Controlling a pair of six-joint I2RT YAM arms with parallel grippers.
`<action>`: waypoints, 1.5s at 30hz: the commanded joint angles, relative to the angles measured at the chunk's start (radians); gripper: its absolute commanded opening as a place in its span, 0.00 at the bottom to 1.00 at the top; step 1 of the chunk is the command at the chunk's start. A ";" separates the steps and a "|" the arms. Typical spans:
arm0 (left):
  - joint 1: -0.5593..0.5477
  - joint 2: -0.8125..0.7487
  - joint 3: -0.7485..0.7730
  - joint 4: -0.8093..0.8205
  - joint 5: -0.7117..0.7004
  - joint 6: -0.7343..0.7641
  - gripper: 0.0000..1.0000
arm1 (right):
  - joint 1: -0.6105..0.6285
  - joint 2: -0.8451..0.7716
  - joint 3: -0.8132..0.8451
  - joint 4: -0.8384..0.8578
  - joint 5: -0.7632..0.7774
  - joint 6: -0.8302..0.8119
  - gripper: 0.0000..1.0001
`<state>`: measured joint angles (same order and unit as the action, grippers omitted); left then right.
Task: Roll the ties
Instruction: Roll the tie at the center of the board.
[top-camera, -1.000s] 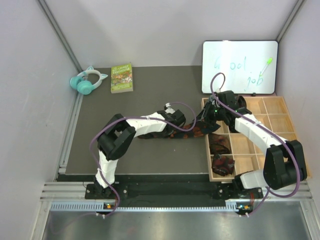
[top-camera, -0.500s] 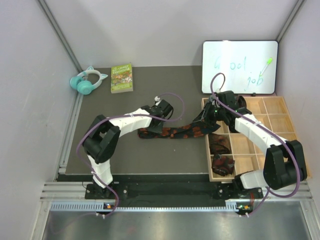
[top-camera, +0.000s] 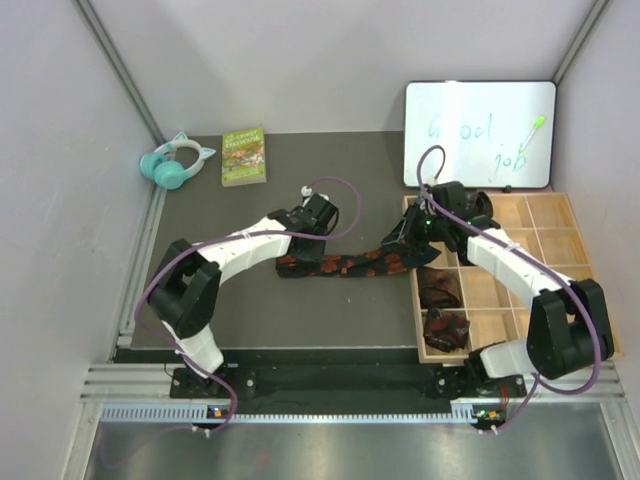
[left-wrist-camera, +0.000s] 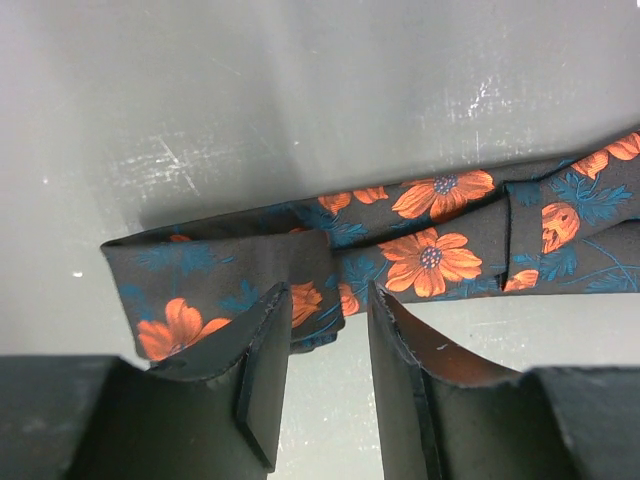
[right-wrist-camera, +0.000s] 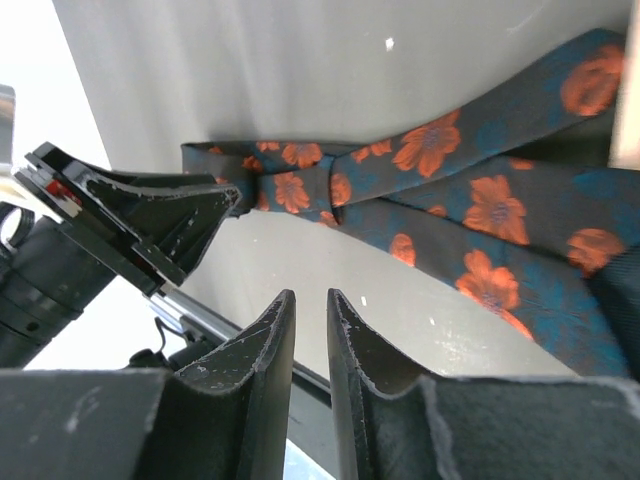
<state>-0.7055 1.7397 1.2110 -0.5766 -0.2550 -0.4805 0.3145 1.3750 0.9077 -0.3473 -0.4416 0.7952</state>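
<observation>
One of the ties, black with orange flowers (top-camera: 345, 264), lies stretched flat on the dark mat, its wide end reaching the tray. In the left wrist view its narrow end (left-wrist-camera: 225, 275) is folded back on itself. My left gripper (left-wrist-camera: 325, 305) hovers open just short of that fold with nothing between its fingers; the top view shows the left gripper (top-camera: 312, 225) above the tie's left end. My right gripper (right-wrist-camera: 310, 300) stands narrowly open and empty near the wide end (right-wrist-camera: 500, 210); from above, the right gripper (top-camera: 404, 236) is at the tray's corner.
A wooden compartment tray (top-camera: 414, 305) at the right holds rolled ties (top-camera: 438, 287) (top-camera: 447, 328). A whiteboard (top-camera: 480, 135) leans at the back right. A green book (top-camera: 243, 155) and teal headphones (top-camera: 175, 163) lie at the back left.
My left gripper has risen a little over the tie's narrow end and opened its jaws. The tie now lies uncovered. The right arm has barely moved.
</observation>
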 joint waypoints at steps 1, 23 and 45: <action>0.018 -0.074 -0.024 0.043 0.013 -0.023 0.41 | 0.063 0.015 0.045 0.073 -0.006 0.024 0.20; 0.198 -0.568 -0.376 0.115 0.111 -0.173 0.08 | 0.282 0.562 0.675 -0.042 0.003 -0.031 0.27; 0.198 -0.618 -0.797 0.612 0.329 -0.385 0.00 | 0.390 1.173 1.310 -0.311 -0.103 -0.131 0.44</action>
<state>-0.5056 1.1019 0.4385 -0.1326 0.0296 -0.8413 0.6800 2.5248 2.1609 -0.6403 -0.5346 0.6811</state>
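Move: The folded left end of the tie is the target: its middle lies some 3 cm left of the left hand, about 1 cm back and 4 cm below. From the right hand it is about 24 cm to the left, 1 cm ahead and 11 cm down. The tie's keeper loop is about 8 cm right and 1 cm ahead of the left hand. A rolled tie in the box sits roughly 10 cm right, 4 cm back and 10 cm below the right hand. Swing the right gripper some 24 cm left, then also forward, and sink it about 10 cm to the far side of the folded end, opening its fingers partway and turning counter-clockwise. Lift the left gripper up and left, shut its fingers, then come back and down just behind the fold's near edge, rolling its left side down. ##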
